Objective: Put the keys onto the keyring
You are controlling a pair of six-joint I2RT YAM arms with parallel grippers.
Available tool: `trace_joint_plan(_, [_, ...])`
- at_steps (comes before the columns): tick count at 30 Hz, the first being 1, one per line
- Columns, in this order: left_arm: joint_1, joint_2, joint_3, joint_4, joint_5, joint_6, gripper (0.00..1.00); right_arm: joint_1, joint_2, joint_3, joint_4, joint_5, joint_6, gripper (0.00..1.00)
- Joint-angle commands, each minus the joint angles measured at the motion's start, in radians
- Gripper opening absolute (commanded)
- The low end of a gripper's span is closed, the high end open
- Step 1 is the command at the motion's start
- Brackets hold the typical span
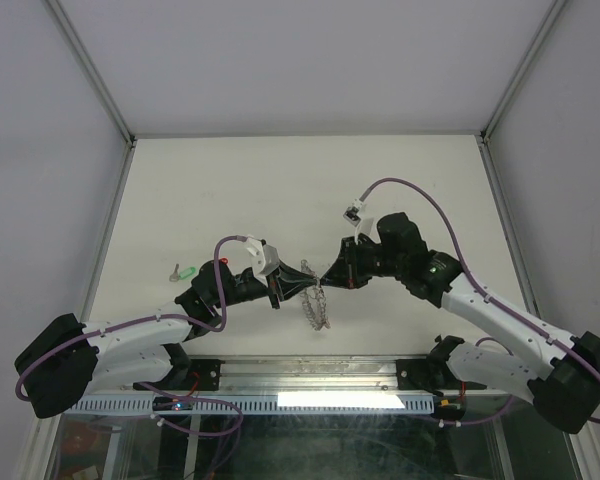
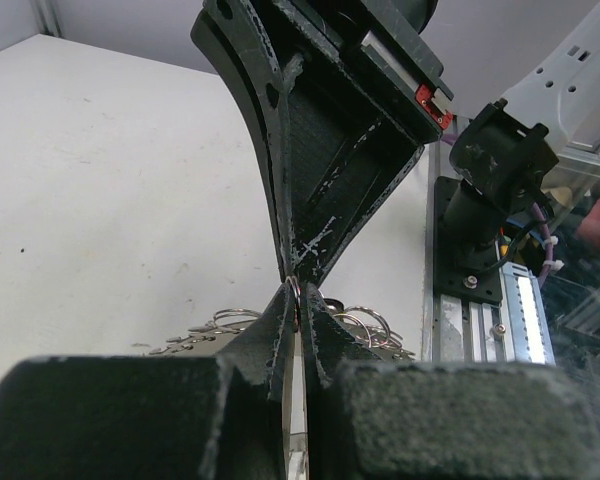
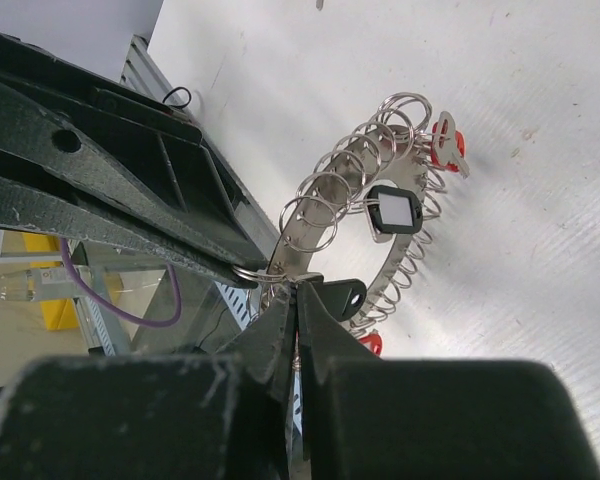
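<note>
Both grippers meet tip to tip high above the table's near middle. My left gripper [image 1: 300, 280] [image 2: 296, 305] is shut on a small split ring [image 2: 294, 292] of the keyring [image 1: 318, 308] [image 3: 391, 246]. The keyring is a flat grey band fringed with wire rings and hangs clear of the table. My right gripper [image 1: 322, 275] [image 3: 296, 292] is shut against that same split ring, holding a key whose black head [image 3: 342, 296] sticks out beside its fingertips. A red-headed key [image 3: 444, 143] and a black-framed one [image 3: 393, 212] hang on the band. A green-headed key [image 1: 186, 271] lies alone at the left.
The metal rail [image 1: 310, 375] carrying the arm bases runs along the near edge, right below the keyring. The right arm's base mount [image 2: 480, 200] stands close behind the grippers. White enclosure walls with metal posts [image 1: 110, 130] bound the table on three sides.
</note>
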Motion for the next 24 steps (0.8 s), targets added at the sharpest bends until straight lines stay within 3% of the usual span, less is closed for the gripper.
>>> trace_joint_plan(1, [-0.006, -0.023, 0.019, 0.090, 0.001, -0.003, 0.00, -0.004, 0.010, 0.009, 0.028, -0.027, 0.007, 0.00])
trace_joint_plan(5, [-0.005, -0.021, 0.021, 0.090, 0.001, -0.001, 0.00, -0.004, 0.003, 0.007, 0.030, -0.022, 0.001, 0.09])
trace_joint_plan(12, [-0.005, -0.021, 0.025, 0.088, 0.011, -0.002, 0.00, -0.004, -0.128, 0.009, 0.036, 0.130, -0.132, 0.30])
trace_joint_plan(17, [-0.005, -0.020, 0.025, 0.095, 0.038, -0.005, 0.00, -0.004, -0.252, -0.071, 0.121, 0.184, -0.293, 0.34])
trace_joint_plan(24, [0.001, -0.018, 0.030, 0.104, 0.097, -0.009, 0.00, -0.004, -0.366, -0.211, 0.300, 0.019, -0.530, 0.37])
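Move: The two hands' tips meet at the keyring's upper edge. The left fingers already pinch a wire loop, with the keyring's middle about 6 cm straight below both hands. The shut right fingers are at that loop too. From the right hand, the black-fob key is about 2 cm ahead, level left-right and 1 cm lower; a red key sits some 5 cm ahead, 2 cm left and 3 cm lower. Opening first, almost in place, the right fingers part to about a third and come free of the loop. The hand then backs off up and to the right, roughly 4 cm up and 3 cm right, settling slightly at the end while rolling some 30 degrees about its leftward axis, front side up. The left fingers stay shut, holding the keyring nearly still. ##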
